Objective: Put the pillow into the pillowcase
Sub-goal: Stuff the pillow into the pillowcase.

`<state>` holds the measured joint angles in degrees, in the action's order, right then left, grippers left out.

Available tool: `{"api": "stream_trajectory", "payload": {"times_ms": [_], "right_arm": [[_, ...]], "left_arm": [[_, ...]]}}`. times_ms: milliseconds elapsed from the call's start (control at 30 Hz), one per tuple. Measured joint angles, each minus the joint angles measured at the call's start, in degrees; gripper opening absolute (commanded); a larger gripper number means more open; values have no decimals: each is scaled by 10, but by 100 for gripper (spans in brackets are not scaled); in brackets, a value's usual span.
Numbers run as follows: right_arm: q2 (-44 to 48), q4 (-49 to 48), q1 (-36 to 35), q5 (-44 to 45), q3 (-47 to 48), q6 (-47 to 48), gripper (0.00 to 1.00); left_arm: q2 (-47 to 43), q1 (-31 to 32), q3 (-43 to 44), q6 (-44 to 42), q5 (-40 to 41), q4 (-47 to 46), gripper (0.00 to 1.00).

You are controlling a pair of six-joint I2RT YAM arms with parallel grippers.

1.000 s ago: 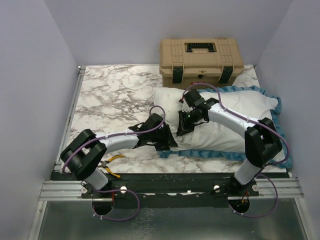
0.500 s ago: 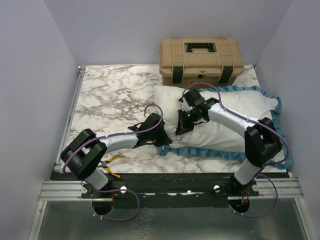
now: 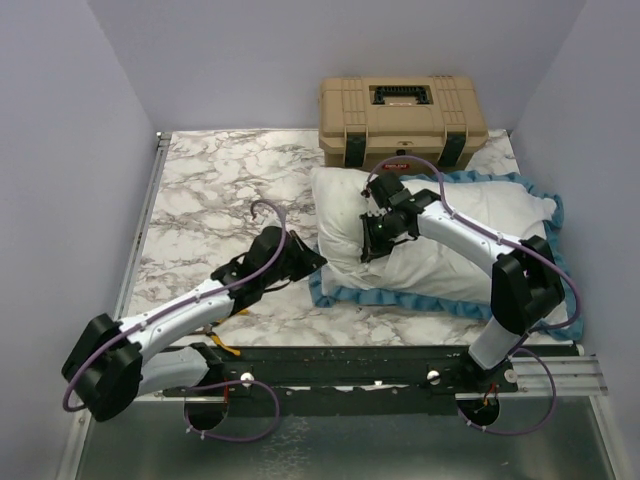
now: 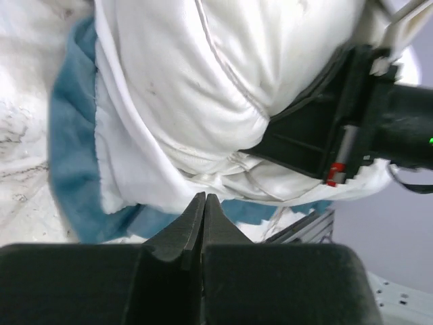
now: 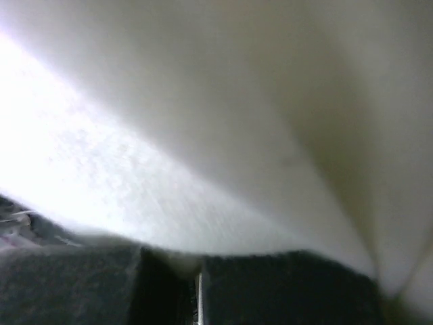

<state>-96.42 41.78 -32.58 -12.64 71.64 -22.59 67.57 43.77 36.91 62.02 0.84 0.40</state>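
The white pillow (image 3: 430,265) lies at the right of the table, on the pillowcase (image 3: 400,298), whose blue frilled edge shows around it. My right gripper (image 3: 372,248) is shut, pinching white fabric at the pillow's left end. In the right wrist view white cloth (image 5: 237,122) fills the frame above that gripper (image 5: 197,261). My left gripper (image 3: 312,262) is shut and empty, just left of the frill. The left wrist view has its jaws (image 4: 204,198) pressed together, with the pillow (image 4: 203,68) and frill (image 4: 67,162) beyond them.
A tan hard case (image 3: 403,122) stands at the back edge, close behind the pillow. The marble tabletop (image 3: 220,190) spreads to the left. A yellow-handled tool (image 3: 227,349) peeks out under my left arm at the front rail. Walls close in on both sides.
My left gripper closed with nothing in it and drew back left, off the pillowcase edge; its arm swung low to the left. My right gripper shifted slightly away with the pillow's end.
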Motion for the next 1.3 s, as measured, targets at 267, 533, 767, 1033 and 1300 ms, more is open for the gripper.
{"api": "stream_trajectory", "payload": {"times_ms": [267, 533, 767, 1033, 1300], "right_arm": [[-10, 43, -7, 78, 17, 28, 0], [-18, 42, -10, 56, 17, 24, 0], [-30, 31, 0, 5, 17, 8, 0], [-31, 21, 29, -47, 12, -1, 0], [-36, 11, 33, -66, 6, 0, 0]], "left_arm": [[-78, -20, -33, 14, 20, -36, 9], [49, -5, 30, -1, -32, -37, 46], [143, 44, 88, 22, -45, -68, 19], [180, 51, 37, 81, -10, -93, 44], [232, 51, 8, 90, 7, -119, 52]]}}
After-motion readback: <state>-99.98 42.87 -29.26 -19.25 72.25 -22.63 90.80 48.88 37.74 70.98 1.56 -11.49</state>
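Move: The pillowcase's near-left lip, with its blue trim, lies about 5 cm to the left hand's right, roughly 1 cm back and 11 cm below. The pillow's near-left bulge is some 11 cm ahead, 5 cm right and 7 cm below that hand. From the right hand, on the pillow, the lip is about 4 cm back, 5 cm left and 6 cm below. The left hand rises slightly, moves right, then sinks about 10 cm, fingers opening halfway, to the pillowcase's lip. ##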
